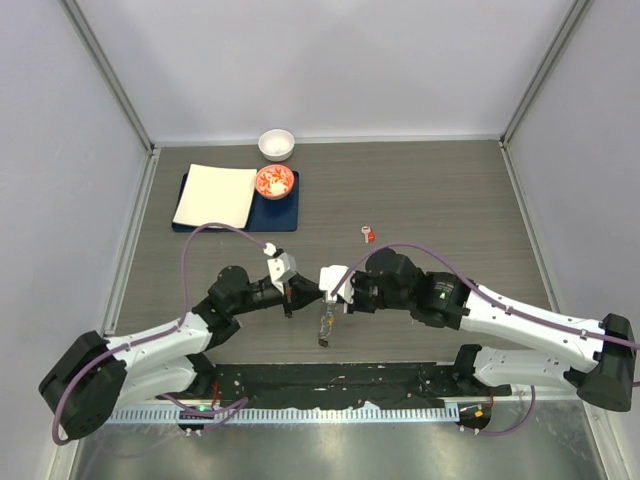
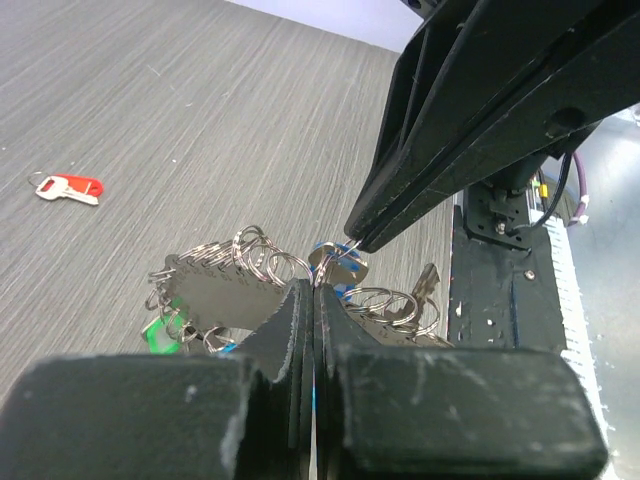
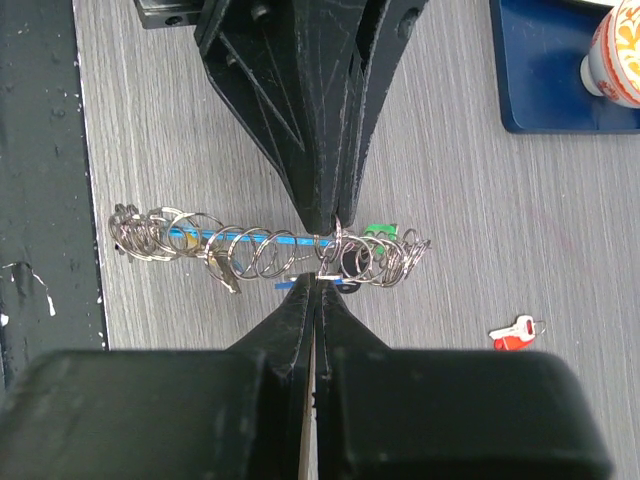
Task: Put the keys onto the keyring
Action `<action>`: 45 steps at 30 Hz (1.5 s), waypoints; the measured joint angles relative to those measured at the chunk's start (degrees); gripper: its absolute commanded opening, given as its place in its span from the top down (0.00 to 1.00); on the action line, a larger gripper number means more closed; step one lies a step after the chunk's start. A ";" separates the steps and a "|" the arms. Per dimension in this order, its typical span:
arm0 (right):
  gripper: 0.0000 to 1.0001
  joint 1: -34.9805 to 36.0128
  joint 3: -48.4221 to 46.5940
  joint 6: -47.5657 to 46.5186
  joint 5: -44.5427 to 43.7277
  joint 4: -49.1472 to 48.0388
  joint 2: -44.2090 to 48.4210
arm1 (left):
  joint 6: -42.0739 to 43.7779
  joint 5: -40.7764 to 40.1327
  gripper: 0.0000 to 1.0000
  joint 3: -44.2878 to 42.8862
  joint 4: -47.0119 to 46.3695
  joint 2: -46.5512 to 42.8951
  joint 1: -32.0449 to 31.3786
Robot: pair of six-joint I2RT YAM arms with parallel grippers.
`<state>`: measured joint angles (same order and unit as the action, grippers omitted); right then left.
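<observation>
The keyring, a row of silver rings and keys on a light-blue strip with a green tag, hangs between both grippers; it also shows in the top view and the left wrist view. My left gripper is shut on the keyring from one side. My right gripper is shut, pinching a small metal piece with dark blue beside it, seemingly the dark blue key, against a ring. The red key lies loose on the table, also in the left wrist view and the right wrist view.
A dark blue mat at the back left carries a folded white cloth and a red-patterned bowl. A white bowl stands behind it. The black base plate runs along the table's near edge.
</observation>
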<state>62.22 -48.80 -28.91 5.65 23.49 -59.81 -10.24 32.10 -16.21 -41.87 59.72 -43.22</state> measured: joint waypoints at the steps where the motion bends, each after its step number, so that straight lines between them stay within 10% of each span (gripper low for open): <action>1: 0.99 0.00 0.00 0.11 0.02 -0.31 0.00 | -0.28 -0.46 1.00 0.22 0.00 -0.61 0.00; 34: 0.99 0.31 6.38 4.31 1.57 -13.25 -0.57 | -9.51 -4.57 1.00 7.69 -18.78 -0.42 0.22; 45: 0.99 0.37 5.79 3.43 0.76 -8.37 -0.68 | -7.34 -5.70 0.55 9.01 -17.88 -1.73 0.50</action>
<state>62.59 -43.00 -25.47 6.42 15.11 -60.49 -17.58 26.39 -7.20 -59.75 58.00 -42.72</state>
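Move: Between the two closed grippers, whose tips almost meet, is the keyring, its rings pinched at the left hand; its middle hangs roughly 3 cm back of the left hand, level left to right and some 3 cm below. The blue key is about 1 cm to this hand's right and 1 cm under it. From the right hand the keyring's middle is 3 cm back, 2 cm left and 4 cm lower. The red-tagged key lies on the table about 17 cm ahead of the left hand, 10 cm right and 15 cm below. Working the rings between the tips, the left hand eases about 1 cm left and lifts nearly 2 cm, its fingertips tipping up some 10 degrees. The right keeps its pinch and shifts about 2 cm left, towards it, while sinking slightly; then it turns back 1 cm and sinks further as the left fingers open and let go of the rings. ##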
